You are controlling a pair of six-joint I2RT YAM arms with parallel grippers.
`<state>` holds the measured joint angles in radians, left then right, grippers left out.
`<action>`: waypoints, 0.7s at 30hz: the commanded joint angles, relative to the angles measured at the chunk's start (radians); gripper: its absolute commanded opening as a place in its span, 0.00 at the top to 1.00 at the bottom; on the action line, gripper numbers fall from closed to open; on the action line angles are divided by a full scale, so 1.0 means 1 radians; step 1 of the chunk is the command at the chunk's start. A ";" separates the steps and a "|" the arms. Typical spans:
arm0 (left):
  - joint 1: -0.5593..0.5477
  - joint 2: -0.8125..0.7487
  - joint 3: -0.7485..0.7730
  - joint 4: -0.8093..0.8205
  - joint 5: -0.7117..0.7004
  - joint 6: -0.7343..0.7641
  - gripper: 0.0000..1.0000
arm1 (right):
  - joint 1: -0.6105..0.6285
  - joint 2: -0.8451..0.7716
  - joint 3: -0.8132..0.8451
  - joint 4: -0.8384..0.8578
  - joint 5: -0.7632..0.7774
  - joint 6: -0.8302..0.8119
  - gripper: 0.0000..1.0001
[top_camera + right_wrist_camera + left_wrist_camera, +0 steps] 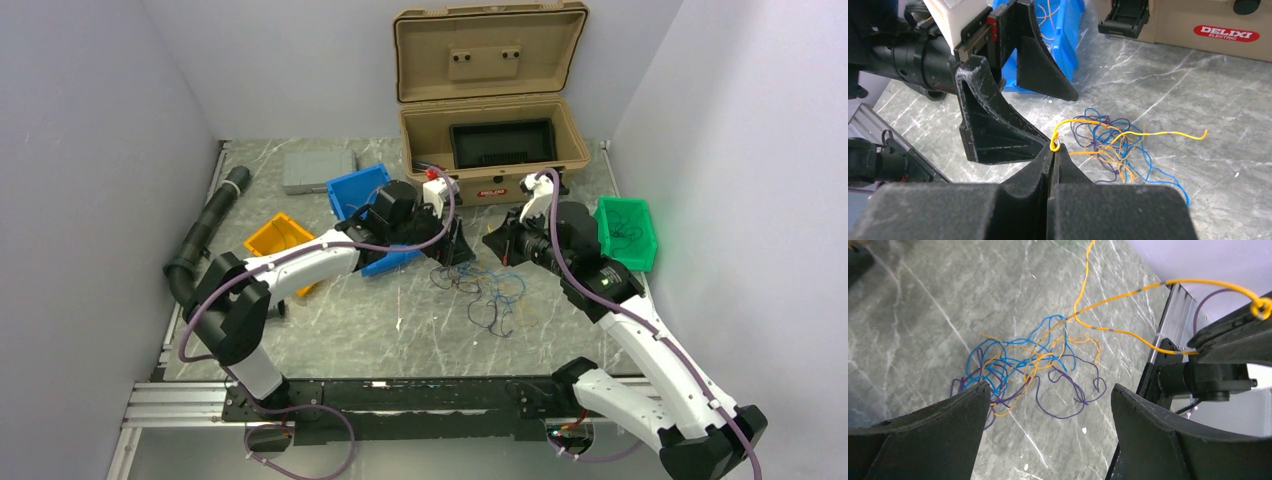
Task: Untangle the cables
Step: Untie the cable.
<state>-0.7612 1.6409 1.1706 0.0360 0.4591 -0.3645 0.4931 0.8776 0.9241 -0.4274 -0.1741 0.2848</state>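
Observation:
The cables [488,293] lie as a loose tangle of thin blue, purple, orange and yellow wires on the grey marble table, between my two grippers. My right gripper [1054,150] is shut on a loop of the yellow cable [1128,134], which rises slack from the tangle [1108,147]. In the left wrist view that yellow cable [1108,300] runs up to the right gripper's fingertips [1254,315]. My left gripper [1050,387] hovers open well above the tangle [1023,367], nothing between its fingers. From above, the left gripper [455,245] and the right gripper [503,245] stand close together.
An open tan case [490,140] stands at the back. A blue bin [360,195] and a yellow bin [278,240] sit left, a green bin [628,232] right. A grey flat box [318,170] and a black corrugated hose [205,230] lie at the far left.

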 commanded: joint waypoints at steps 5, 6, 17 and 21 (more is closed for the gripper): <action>-0.098 -0.047 -0.139 0.328 0.010 -0.008 0.08 | -0.003 -0.059 0.103 -0.059 -0.060 0.025 1.00; -0.121 -0.053 -0.148 0.351 -0.009 0.004 0.08 | -0.002 -0.065 0.126 -0.068 -0.066 0.024 1.00; -0.262 -0.044 -0.116 0.491 -0.183 0.013 0.09 | -0.003 -0.116 0.339 -0.125 -0.161 0.137 1.00; -0.277 -0.044 -0.100 0.512 -0.209 0.026 0.11 | -0.002 -0.127 0.397 -0.126 -0.178 0.184 1.00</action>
<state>-1.0252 1.6360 1.0214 0.4522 0.2989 -0.3527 0.4923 0.7624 1.2465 -0.5411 -0.3061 0.3935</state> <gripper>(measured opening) 0.904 0.010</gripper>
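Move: The cable pile lies under both hands. From the open left hand it is about 6 cm to the right, 3 cm back and 11 cm below. The right hand already pinches a yellow strand, with the pile about 18 cm below it, level ahead and 2 cm to its right. The blue bin stands some 17 cm left of the left hand and 12 cm farther out. The toolbox is about 27 cm ahead of the left hand and 8 cm to its right. Straight up first of all goes the right hand, some 15 cm, easing back about 6 cm and tilting its tips upward, still pinching the yellow strand and drawing it up from the pile. The left hand, fingers kept wide open, sweeps back and right about 10 cm over the pile, dipping slightly before rising again as its tips tilt up; no grip on the cables is made. ##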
